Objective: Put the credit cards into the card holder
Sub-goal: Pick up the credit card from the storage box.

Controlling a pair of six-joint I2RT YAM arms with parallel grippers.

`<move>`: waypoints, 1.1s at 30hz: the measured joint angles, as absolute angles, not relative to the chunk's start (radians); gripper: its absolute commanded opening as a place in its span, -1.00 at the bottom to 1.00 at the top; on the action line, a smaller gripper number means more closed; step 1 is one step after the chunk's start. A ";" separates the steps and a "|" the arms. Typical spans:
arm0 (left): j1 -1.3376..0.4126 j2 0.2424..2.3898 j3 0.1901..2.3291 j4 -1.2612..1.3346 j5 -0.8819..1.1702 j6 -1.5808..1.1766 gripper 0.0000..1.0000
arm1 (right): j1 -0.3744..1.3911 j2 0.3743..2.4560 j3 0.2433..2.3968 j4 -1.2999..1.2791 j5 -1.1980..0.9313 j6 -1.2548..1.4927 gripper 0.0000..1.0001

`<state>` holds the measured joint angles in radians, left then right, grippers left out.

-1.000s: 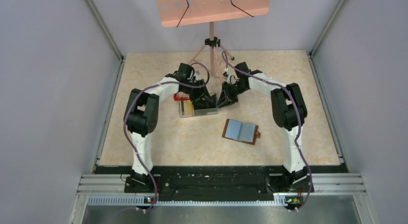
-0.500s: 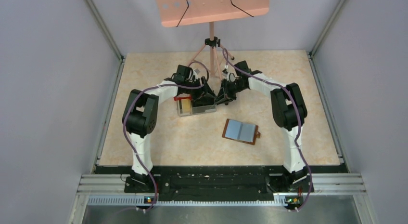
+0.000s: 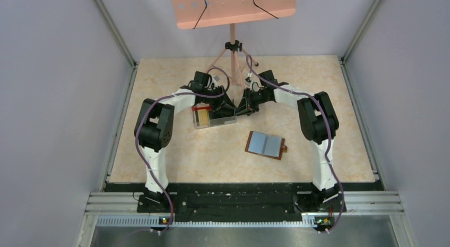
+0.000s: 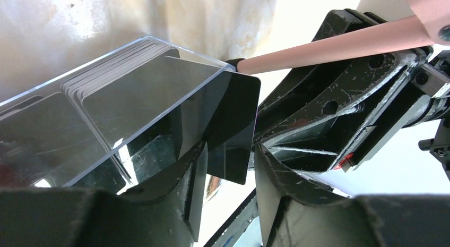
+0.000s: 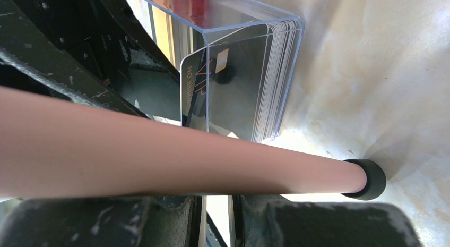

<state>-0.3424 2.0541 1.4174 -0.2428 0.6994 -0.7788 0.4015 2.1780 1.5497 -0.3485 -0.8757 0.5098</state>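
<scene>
Several credit cards stand in a clear plastic box (image 3: 212, 119) (image 4: 106, 98) (image 5: 249, 34). One black credit card (image 4: 233, 125) (image 5: 193, 93) sticks up out of the box, tilted. Its far edge runs into my right gripper (image 3: 245, 106) (image 4: 297, 125) (image 5: 218, 204), which is shut on it; a pink tripod leg hides the fingertips in the right wrist view. My left gripper (image 3: 229, 108) (image 4: 228, 162) is open, its fingers on either side of the card's lower corner with gaps. The brown card holder (image 3: 265, 145) lies open nearer me, with blue-grey sleeves in it.
A small red tray (image 3: 201, 107) sits against the box's left end. The pink stand (image 3: 233, 45) rises just behind both grippers. One of its legs (image 4: 329, 48) (image 5: 159, 151) crosses both wrist views and ends in a black foot (image 5: 366, 179) on the table.
Both grippers and the clear box have shifted slightly left and toward the back. The red tray has turned against the box's end. The card holder has not moved.
</scene>
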 measured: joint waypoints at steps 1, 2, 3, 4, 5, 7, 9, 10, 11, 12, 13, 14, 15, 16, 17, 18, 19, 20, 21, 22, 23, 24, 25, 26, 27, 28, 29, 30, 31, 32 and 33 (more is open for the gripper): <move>-0.342 2.053 1.418 -0.249 0.699 -0.774 -0.31 | 0.402 2.178 1.546 -0.343 -0.878 0.511 -0.88; -0.342 2.051 1.420 -0.262 0.699 -0.766 -0.38 | 0.402 2.178 1.545 -0.340 -0.879 0.514 -0.87; -0.342 2.050 1.422 -0.271 0.699 -0.758 -0.46 | 0.402 2.177 1.544 -0.338 -0.879 0.516 -0.87; -0.342 2.050 1.426 -0.281 0.699 -0.752 -0.51 | 0.402 2.177 1.544 -0.338 -0.879 0.517 -0.87; -0.342 2.049 1.431 -0.288 0.699 -0.746 -0.56 | 0.402 2.177 1.544 -0.337 -0.880 0.517 -0.86; -0.342 2.039 1.439 -0.307 0.690 -0.730 -0.67 | 0.402 2.177 1.544 -0.336 -0.882 0.519 -0.86; -0.342 2.027 1.440 -0.325 0.679 -0.714 -0.77 | 0.402 2.176 1.544 -0.334 -0.886 0.521 -0.82; -0.342 2.023 1.442 -0.334 0.672 -0.706 -0.80 | 0.402 2.176 1.544 -0.333 -0.887 0.521 -0.81; -0.342 2.020 1.445 -0.344 0.668 -0.702 -0.82 | 0.402 2.176 1.544 -0.332 -0.888 0.521 -0.81; -0.342 2.018 1.451 -0.353 0.659 -0.693 -0.88 | 0.402 2.176 1.544 -0.332 -0.889 0.522 -0.81; -0.342 2.017 1.454 -0.363 0.648 -0.684 -0.95 | 0.402 2.176 1.544 -0.329 -0.893 0.525 -0.80; -0.342 2.017 1.455 -0.373 0.644 -0.679 -1.00 | 0.402 2.175 1.544 -0.329 -0.892 0.525 -0.80; -0.341 2.017 1.456 -0.380 0.640 -0.675 -1.00 | 0.402 2.175 1.544 -0.329 -0.893 0.525 -0.79; -0.339 2.016 1.457 -0.390 0.634 -0.670 -1.00 | 0.402 2.174 1.544 -0.329 -0.894 0.525 -0.76; -0.337 2.013 1.458 -0.400 0.628 -0.663 -1.00 | 0.402 2.174 1.544 -0.329 -0.893 0.525 -0.72; -0.336 2.011 1.458 -0.409 0.619 -0.658 -1.00 | 0.402 2.173 1.544 -0.329 -0.893 0.525 -0.69; -0.335 2.009 1.458 -0.417 0.611 -0.653 -1.00 | 0.402 2.172 1.544 -0.329 -0.892 0.524 -0.63; -0.334 2.006 1.458 -0.427 0.602 -0.647 -1.00 | 0.402 2.169 1.544 -0.330 -0.893 0.525 -0.57; -0.334 2.004 1.458 -0.433 0.596 -0.643 -1.00 | 0.402 2.163 1.544 -0.330 -0.894 0.524 -0.49; -0.335 2.001 1.458 -0.442 0.587 -0.634 -1.00 | 0.402 2.155 1.544 -0.330 -0.897 0.524 -0.40; -0.336 1.998 1.458 -0.450 0.582 -0.627 -1.00 | 0.402 2.145 1.544 -0.329 -0.899 0.525 -0.29; -0.336 1.994 1.458 -0.455 0.577 -0.622 -1.00 | 0.402 2.128 1.544 -0.329 -0.906 0.524 -0.22; -0.336 1.987 1.458 -0.462 0.572 -0.616 -1.00 | 0.403 2.115 1.544 -0.329 -0.908 0.526 -0.10; -0.337 1.977 1.458 -0.471 0.565 -0.609 -1.00 | 0.403 2.094 1.544 -0.328 -0.911 0.524 -0.02; -0.337 1.964 1.458 -0.478 0.559 -0.602 -1.00 | 0.403 2.073 1.542 -0.325 -0.913 0.523 0.05; -0.337 1.951 1.458 -0.485 0.555 -0.597 -1.00 | 0.403 2.050 1.537 -0.318 -0.914 0.523 0.12; -0.337 1.933 1.458 -0.494 0.548 -0.590 -1.00 | 0.403 2.027 1.531 -0.314 -0.914 0.520 0.18; -0.338 1.912 1.457 -0.502 0.541 -0.583 -1.00 | 0.400 2.001 1.523 -0.311 -0.914 0.516 0.22; -0.339 1.889 1.454 -0.506 0.533 -0.576 -1.00 | 0.395 1.975 1.512 -0.305 -0.914 0.516 0.26; -0.340 1.864 1.449 -0.508 0.527 -0.571 -1.00 | 0.393 1.957 1.504 -0.301 -0.914 0.516 0.29; -0.340 1.838 1.443 -0.511 0.522 -0.566 -1.00 | 0.390 1.936 1.491 -0.296 -0.915 0.516 0.32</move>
<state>-0.3405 1.8381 1.4425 -0.5110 0.5217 -0.5663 0.3897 1.9362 1.4914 -0.2958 -0.9146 0.5159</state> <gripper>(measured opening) 0.010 0.617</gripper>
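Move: The black credit card stands up past the storage box's right end, already between the left hand's open fingertips, its middle about 1 cm ahead, 2 cm right and 2 cm below. From that hand the storage box lies some 6 cm left and 4 cm back, the red box 11 cm left and level, both lower. From the right hand, the card is roughly 3 cm ahead and 3 cm left, 1 cm up; the stand's foot is 3 cm right and level, 5 cm down. The card's exposed edge is pinched as the left fingers shut on it; the left hand eases left, then draws the card up out of the storage box, ending about 5 cm higher, 4 cm left and 2 cm back, tilting some 15 degrees. Once the left grip has closed, the right hand, nearly shut at the box's right end, opens wide and rises about 10 cm. ##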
